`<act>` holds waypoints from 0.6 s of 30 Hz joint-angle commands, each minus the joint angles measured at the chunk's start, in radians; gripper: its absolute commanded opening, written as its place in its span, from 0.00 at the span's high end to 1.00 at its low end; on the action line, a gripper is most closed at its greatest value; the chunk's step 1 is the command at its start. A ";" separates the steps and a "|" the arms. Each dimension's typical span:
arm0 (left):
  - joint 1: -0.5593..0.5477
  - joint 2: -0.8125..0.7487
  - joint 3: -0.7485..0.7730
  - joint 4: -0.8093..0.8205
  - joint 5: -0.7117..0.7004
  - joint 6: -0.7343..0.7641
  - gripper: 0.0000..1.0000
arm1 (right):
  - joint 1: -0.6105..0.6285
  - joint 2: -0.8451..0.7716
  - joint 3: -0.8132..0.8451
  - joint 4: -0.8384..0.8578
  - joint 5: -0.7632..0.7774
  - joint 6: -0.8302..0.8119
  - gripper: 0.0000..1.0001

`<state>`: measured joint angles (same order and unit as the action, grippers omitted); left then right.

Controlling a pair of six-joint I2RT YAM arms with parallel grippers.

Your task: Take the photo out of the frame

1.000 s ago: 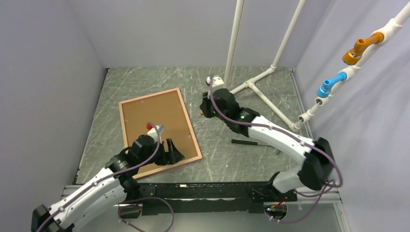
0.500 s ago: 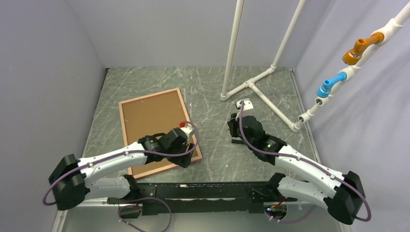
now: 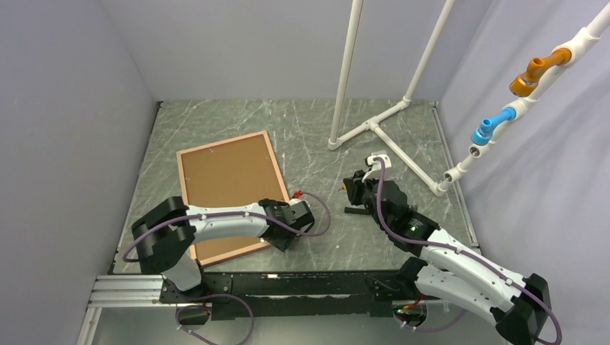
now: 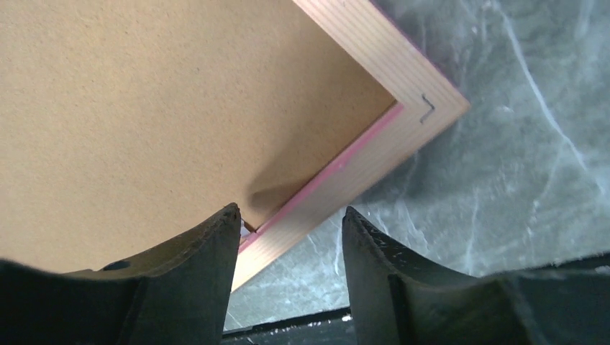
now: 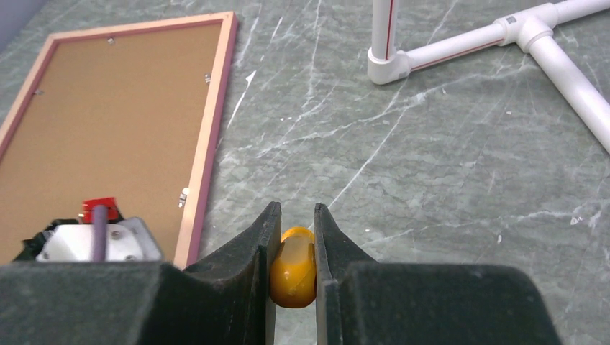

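Observation:
The pink frame [image 3: 280,176] lies face down on the table with a brown backing board [image 3: 226,180] filling it. The photo is hidden under that board. My left gripper [image 3: 284,241] hangs over the frame's near right corner, open. In the left wrist view the frame's edge [image 4: 403,122] runs between the fingers of the left gripper [image 4: 288,210], one over the board [image 4: 144,108], one over the table. My right gripper [image 5: 295,208] is shut on a rounded orange handle [image 5: 293,269], right of the frame [image 5: 216,108] and above the table.
A white pipe stand [image 3: 374,126] rises from the back of the table, with its foot bars [image 5: 532,36] ahead of the right gripper. A dark tool [image 3: 360,210] lies under the right arm. Pipes with orange and blue valves [image 3: 496,126] run along the right wall.
My left gripper came down over the frame's near right corner, its jaws narrowing. My right arm pulled back from the pipe stand toward the near side, still holding the orange handle.

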<state>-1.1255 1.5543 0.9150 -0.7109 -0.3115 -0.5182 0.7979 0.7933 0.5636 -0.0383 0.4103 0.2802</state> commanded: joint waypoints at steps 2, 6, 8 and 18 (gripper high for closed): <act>-0.003 0.083 0.070 -0.028 -0.097 -0.023 0.48 | -0.003 -0.046 -0.001 0.055 0.011 -0.003 1.00; -0.003 0.137 0.093 -0.024 -0.109 -0.044 0.55 | -0.003 -0.070 -0.013 0.057 0.026 0.005 1.00; -0.001 0.165 0.106 -0.023 -0.118 -0.055 0.62 | -0.003 -0.086 -0.018 0.055 0.050 0.013 1.00; 0.162 0.259 0.203 0.061 -0.092 -0.105 1.00 | -0.002 -0.227 -0.069 0.020 0.249 0.070 1.00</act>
<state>-1.0676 1.7397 1.0698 -0.7200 -0.4149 -0.4896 0.7967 0.6151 0.5083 -0.0376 0.5686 0.3225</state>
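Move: Just under the left fingers, roughly 2 cm down and 1 cm ahead, runs the near rail of the face-down frame. The frame's near-right corner is about 3 cm ahead and 5 cm to the right; its middle lies some 14 cm ahead and 12 cm left. The table's near edge is about 7 cm back, level sideways. From the right hand, that stretch of rail is about 17 cm left, 10 cm back and 18 cm below. Closing from wide open, the left fingers settle about 1 cm down astride the frame's near rail beside the near-right corner and pinch it, then the hand carries it about 4 cm forward and slightly right. The right hand, still gripping the orange screwdriver, draws off about 4 cm to the right and 2.5 cm up, turning some 10 degrees clockwise. ##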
